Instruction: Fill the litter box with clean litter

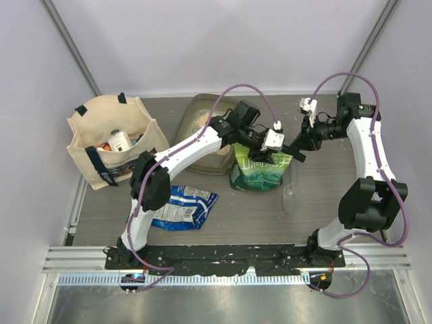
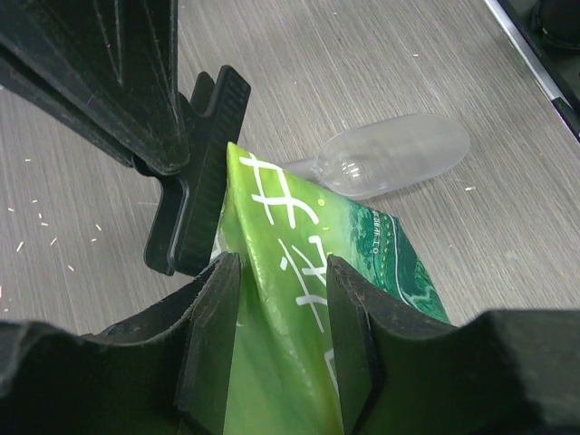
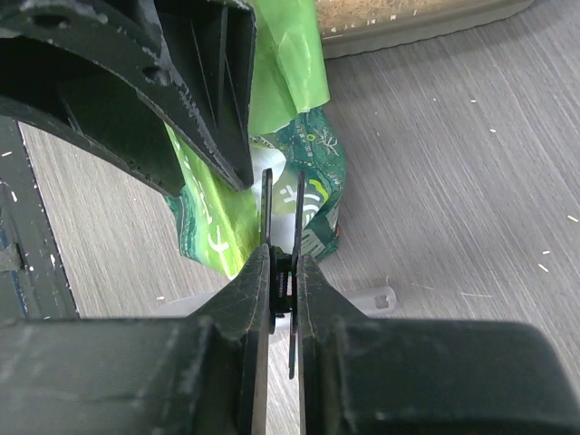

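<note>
The litter box (image 1: 196, 108) lies at the back centre of the table, with tan clean litter (image 1: 202, 121) inside; its rim (image 3: 426, 32) and the litter (image 3: 390, 11) show at the top of the right wrist view. In front of it stands a green-and-white bag (image 1: 260, 172). My left gripper (image 2: 276, 272) is partly open around the bag's folded top (image 2: 281, 299). A black clip (image 2: 195, 195) sits on the bag's top edge. My right gripper (image 3: 283, 263) is shut on that clip (image 3: 299, 213), right beside the left gripper (image 1: 273, 150).
A clear plastic scoop (image 1: 290, 192) lies on the table just right of the bag. A blue crinkly packet (image 1: 182, 206) lies at the front left. A beige tote bag (image 1: 115, 138) with items in it stands at the far left.
</note>
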Motion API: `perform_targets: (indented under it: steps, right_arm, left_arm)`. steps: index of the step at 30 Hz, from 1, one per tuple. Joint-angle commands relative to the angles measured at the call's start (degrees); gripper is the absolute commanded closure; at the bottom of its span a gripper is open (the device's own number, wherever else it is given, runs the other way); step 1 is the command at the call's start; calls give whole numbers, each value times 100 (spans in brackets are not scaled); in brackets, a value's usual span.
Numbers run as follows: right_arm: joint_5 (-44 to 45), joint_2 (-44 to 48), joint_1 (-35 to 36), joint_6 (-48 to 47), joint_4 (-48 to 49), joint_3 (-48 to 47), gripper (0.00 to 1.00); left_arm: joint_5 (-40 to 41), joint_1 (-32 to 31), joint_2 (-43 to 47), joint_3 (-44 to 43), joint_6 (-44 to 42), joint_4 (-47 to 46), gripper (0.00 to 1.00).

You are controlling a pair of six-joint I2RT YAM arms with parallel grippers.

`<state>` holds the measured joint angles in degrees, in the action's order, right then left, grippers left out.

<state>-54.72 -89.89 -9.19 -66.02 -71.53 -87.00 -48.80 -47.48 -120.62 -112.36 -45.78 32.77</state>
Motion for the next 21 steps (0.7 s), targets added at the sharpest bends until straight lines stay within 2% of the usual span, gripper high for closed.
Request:
perform_targets:
  steps: [1,8,11,14,18,21]
  right_arm:
    - [-65,-73,5,-201,-625,-168,98]
    - [-74,-91,-21,-52,-626,-177,99]
    - [-39,-3,-257,229,-319,-255,99]
    - [-127,50,-539,125,-353,-650,99]
    - [66,313,-724,-1243,-1256,-994,99]
    - [286,655,-725,-1747,-1469,-583,99]
  left_arm:
    - [19,-94,-58,-269,-256,-17,54]
    - [160,-103,-199,-234,-134,-69,63]
    - [116,-68,-225,-190,481,-429,68]
    - [-165,-50,-269,-217,1017,-623,74]
    - [-490,-42,-331,-173,1843,-1123,85]
    - [-552,-42,-296,29,2581,-1729,92]
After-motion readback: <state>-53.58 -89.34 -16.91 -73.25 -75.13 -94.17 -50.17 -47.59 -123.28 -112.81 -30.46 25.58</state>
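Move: The rim of the green litter bag already runs between my half-open left fingers, practically at the hand point. The black clip, held in my right hand, is about 8 cm to the left hand's right and 2 cm ahead. The clear scoop lies some 11 cm right, 5 cm back and 18 cm below; the litter box is about 18 cm left, 14 cm ahead and 16 cm below. From my right hand, that stretch of rim is roughly 8 cm left and 2 cm back. I shut my left fingers on the bag's rim until they pinch it nearly closed, easing only a centimetre or two right along the rim towards its corner and rolling the wrist some 10 degrees. My right hand first stays by that corner, then carries the clip away, about 5 cm right while rising about 3 cm, its grip kept. ##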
